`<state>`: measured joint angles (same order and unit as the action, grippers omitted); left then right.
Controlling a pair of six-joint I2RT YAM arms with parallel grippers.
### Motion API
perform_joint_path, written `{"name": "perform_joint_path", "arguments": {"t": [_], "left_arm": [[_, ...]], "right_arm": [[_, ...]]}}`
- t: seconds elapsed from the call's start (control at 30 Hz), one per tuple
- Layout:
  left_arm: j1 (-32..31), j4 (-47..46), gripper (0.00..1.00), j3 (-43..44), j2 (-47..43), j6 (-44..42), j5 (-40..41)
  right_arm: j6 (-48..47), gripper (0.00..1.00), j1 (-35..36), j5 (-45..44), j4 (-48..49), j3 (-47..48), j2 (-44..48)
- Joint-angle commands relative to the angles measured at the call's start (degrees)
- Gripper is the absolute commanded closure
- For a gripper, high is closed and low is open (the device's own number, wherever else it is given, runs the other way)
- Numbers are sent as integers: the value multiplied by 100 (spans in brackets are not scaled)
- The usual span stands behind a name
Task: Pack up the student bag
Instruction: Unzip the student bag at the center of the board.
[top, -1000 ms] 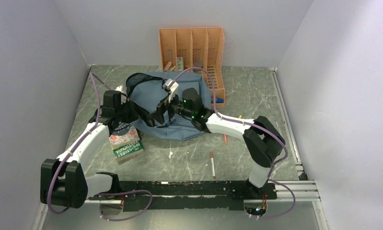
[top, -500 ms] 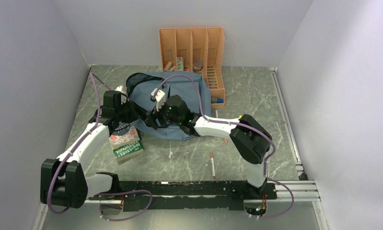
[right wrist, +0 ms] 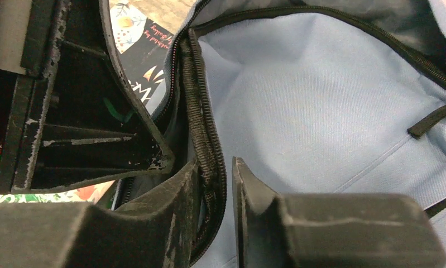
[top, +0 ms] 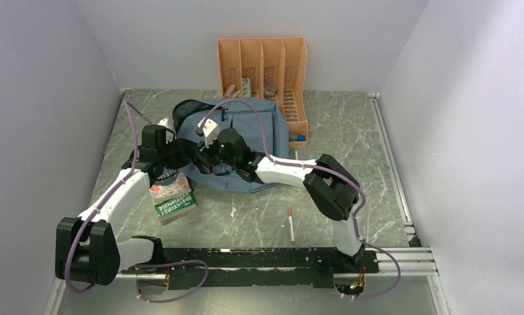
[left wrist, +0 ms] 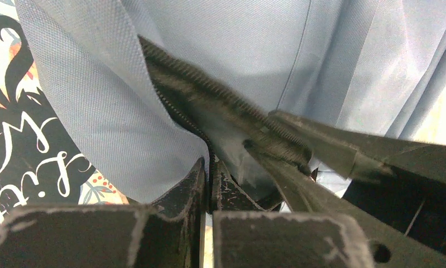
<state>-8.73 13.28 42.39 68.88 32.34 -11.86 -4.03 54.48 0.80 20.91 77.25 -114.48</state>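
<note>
The dusty-blue student bag (top: 262, 128) lies flat in the middle of the table, its opening toward the left. My left gripper (top: 179, 157) is at that left edge. In the left wrist view it (left wrist: 210, 167) is shut on the black zip trim (left wrist: 220, 106) of the bag's rim. My right gripper (top: 205, 152) reaches across the bag to the same edge, close beside the left one. In the right wrist view its jaws (right wrist: 215, 164) straddle the zip trim (right wrist: 201, 111). The trim rests against the left finger and a narrow gap shows at the right finger. The pale lining (right wrist: 310, 111) is exposed.
A green-and-white book (top: 172, 198) lies on the table under the left arm, beside the bag. An orange slotted file organizer (top: 262, 62) stands against the back wall. A pen (top: 290, 225) and a small white scrap (top: 233, 211) lie in front of the bag.
The right arm moved a little left and down at the bag's open left edge, next to the left gripper. Its jaws narrowed from wide open around the zip trim. The left gripper stayed put.
</note>
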Motion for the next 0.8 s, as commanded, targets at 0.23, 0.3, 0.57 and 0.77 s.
{"name": "perform_joint_path", "arguments": {"t": [0.23,0.3,0.57,0.77], "left_arm": [[-50,11,95,-99,-104,70,75],[-50,49,95,-100,-95,81,139],[-41,341,95,14,-59,42,548],[-41,316,95,89,-70,-54,497]], "right_arm": [[81,100,16,-652,504,-443,731],[314,100,10,-845,587,-595,884],[1900,100,-362,-1421,573,-1036,1100],[2821,100,-762,-977,491,-1171,1076]]}}
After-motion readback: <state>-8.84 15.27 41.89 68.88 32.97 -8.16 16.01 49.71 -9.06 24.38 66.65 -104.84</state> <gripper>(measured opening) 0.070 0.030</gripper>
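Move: The right hand's half-open fingers already straddle the zip edge of the student bag's flap, right at the hand point. The near rim, held by the left hand, is about 5 cm left and 2 cm back of the right hand; the black-covered book lies some 11 cm left, 10 cm back and 12 cm below it. From the left hand, the flap edge is about 5 cm right and 2 cm ahead. Left keeps its rim; right pinches the flap's zip edge, pulling about 7 cm right, up, then forward. ##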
